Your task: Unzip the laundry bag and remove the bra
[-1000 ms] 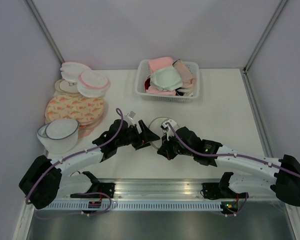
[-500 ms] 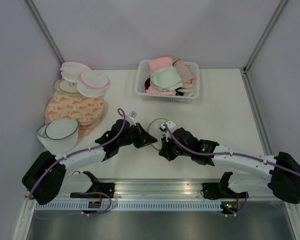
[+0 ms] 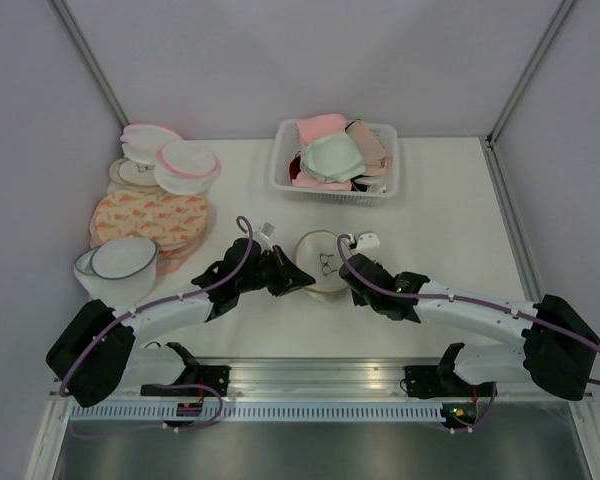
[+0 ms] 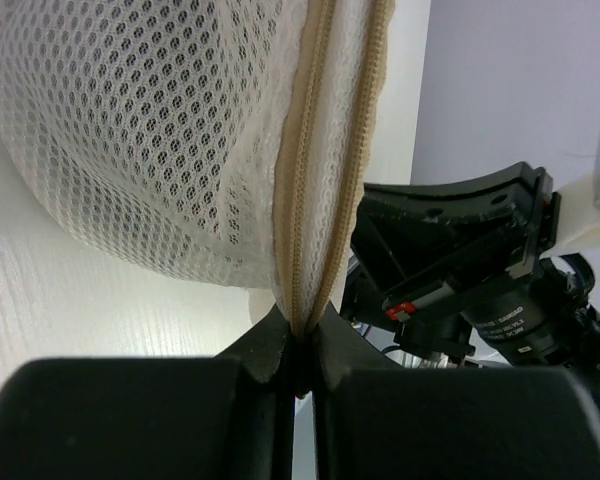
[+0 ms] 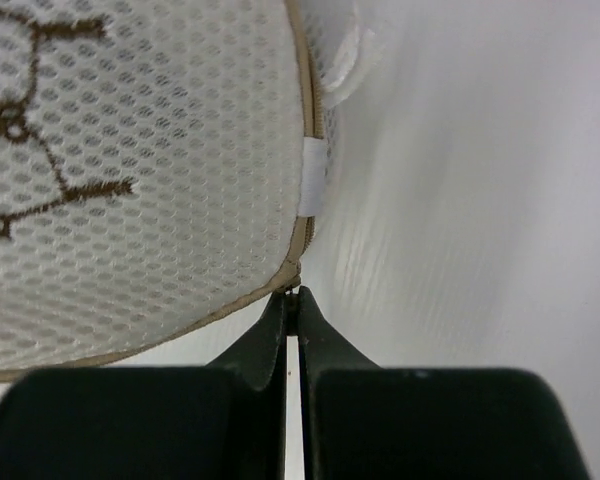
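The laundry bag (image 3: pixel 321 262), a small round white mesh pouch with a cream lid and a black line drawing, lies on the table between my two grippers. My left gripper (image 3: pixel 296 283) is shut on its tan zipper seam (image 4: pixel 302 250) at the bag's left edge. My right gripper (image 3: pixel 344 277) is shut on the small zipper pull (image 5: pixel 293 292) at the tan rim of the lid (image 5: pixel 130 180), on the bag's right side. The right arm (image 4: pixel 460 270) shows behind the bag in the left wrist view. The black bra does not show; the mesh (image 4: pixel 130 130) looks white throughout.
A white basket (image 3: pixel 330 196) of pink, cream and pale green bras stands at the back centre. Pink-rimmed white discs (image 3: pixel 185 165) and patterned flat discs (image 3: pixel 150 218) are stacked at the left. A bigger mesh tub with a dark rim (image 3: pixel 120 268) sits at the near left.
My right gripper has moved from over the bag's near side round to its right side, uncovering the lid. The left gripper stayed clamped on the seam.
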You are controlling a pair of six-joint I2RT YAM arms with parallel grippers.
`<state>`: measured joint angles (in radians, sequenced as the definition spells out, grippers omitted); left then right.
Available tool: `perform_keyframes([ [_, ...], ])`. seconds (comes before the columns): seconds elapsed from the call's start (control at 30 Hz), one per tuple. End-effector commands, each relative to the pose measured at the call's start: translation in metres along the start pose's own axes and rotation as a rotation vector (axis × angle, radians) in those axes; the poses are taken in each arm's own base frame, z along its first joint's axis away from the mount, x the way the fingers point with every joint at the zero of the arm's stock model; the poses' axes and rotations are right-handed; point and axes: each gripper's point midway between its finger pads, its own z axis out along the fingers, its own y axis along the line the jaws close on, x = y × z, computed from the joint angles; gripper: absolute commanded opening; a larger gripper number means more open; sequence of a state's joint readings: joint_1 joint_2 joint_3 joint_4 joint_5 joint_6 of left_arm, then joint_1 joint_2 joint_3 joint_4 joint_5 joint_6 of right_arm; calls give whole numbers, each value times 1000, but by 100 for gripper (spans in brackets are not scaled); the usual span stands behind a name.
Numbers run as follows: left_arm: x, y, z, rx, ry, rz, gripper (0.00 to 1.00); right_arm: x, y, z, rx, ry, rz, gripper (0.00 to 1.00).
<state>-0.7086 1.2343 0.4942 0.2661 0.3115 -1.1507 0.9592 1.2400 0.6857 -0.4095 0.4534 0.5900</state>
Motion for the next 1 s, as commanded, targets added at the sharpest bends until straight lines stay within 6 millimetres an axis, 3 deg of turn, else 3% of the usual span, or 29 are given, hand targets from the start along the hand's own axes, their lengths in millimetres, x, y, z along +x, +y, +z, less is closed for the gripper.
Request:
perform_keyframes([
  [0.0, -4, -21, 0, 68, 17, 74, 2, -31, -46, 4, 266, -111, 35, 0],
  [0.1, -2, -28, 1, 94, 40, 98, 8, -37, -54, 7, 316, -120, 46, 0],
  [0.13, -2, -31, 1, 106, 40, 108, 26, -37, -55, 8, 320, -120, 52, 0],
  [0.2, -3, -33, 0, 114, 36, 124, 49, -34, -57, 9, 326, -113, 53, 0],
  [0.23, -3, -30, -1, 101, 32, 126, 67, -32, -60, 10, 334, -108, 65, 0],
  [0.33, -10, -21, -7, 55, -28, 140, 78, -25, -67, 12, 347, -91, 83, 0],
  [0.4, -18, -13, -14, 11, -90, 151, 82, -20, -68, 14, 345, -73, 85, 0],
  [0.43, -20, -8, -17, -10, -107, 152, 85, -18, -71, 15, 355, -64, 88, 10],
  [0.47, -20, -1, -20, -43, -116, 145, 86, -18, -72, 15, 360, -58, 87, 25],
  [0.5, -26, 2, -23, -56, -153, 146, 87, -13, -74, 16, 374, -40, 84, 61],
  [0.57, -29, 8, -26, -74, -174, 122, 87, -13, -79, 17, 407, -37, 87, 94],
  [0.6, -31, 14, -27, -86, -189, 107, 87, -13, -80, 17, 414, -39, 104, 98],
  [0.73, -34, 16, -25, -61, -206, 58, 88, -25, -85, 7, 430, -96, 153, 98],
  [0.87, -38, 20, -18, -63, -206, 52, 86, -50, -45, -10, 118, -176, 168, 98],
  [0.97, -42, 26, -10, -70, -210, 66, 85, -66, -27, -27, -9, -210, 147, 98],
])
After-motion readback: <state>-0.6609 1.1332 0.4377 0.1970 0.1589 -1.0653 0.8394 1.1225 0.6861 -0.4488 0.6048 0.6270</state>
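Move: The right hand still pinches the laundry bag's zip pull. The bag's middle is about 5 cm to this hand's left, 2 cm ahead and 2 cm lower, and the clothes basket stands some 27 cm straight ahead, 2 cm to the left. The left hand pinches the zip band on the bag's other side; the bag's middle lies roughly 5 cm to its right, 3 cm ahead and 5 cm below. Gripping the zip pull, the right hand draws it forward about 4 cm, then some 7 cm to the right, wrist turning about 20 degrees clockwise; its fingers open wide, let go, and it rises some 4 cm, drifting back left. Meanwhile the left hand opens and releases the band, backing off about 5 cm left, first up, then down. ##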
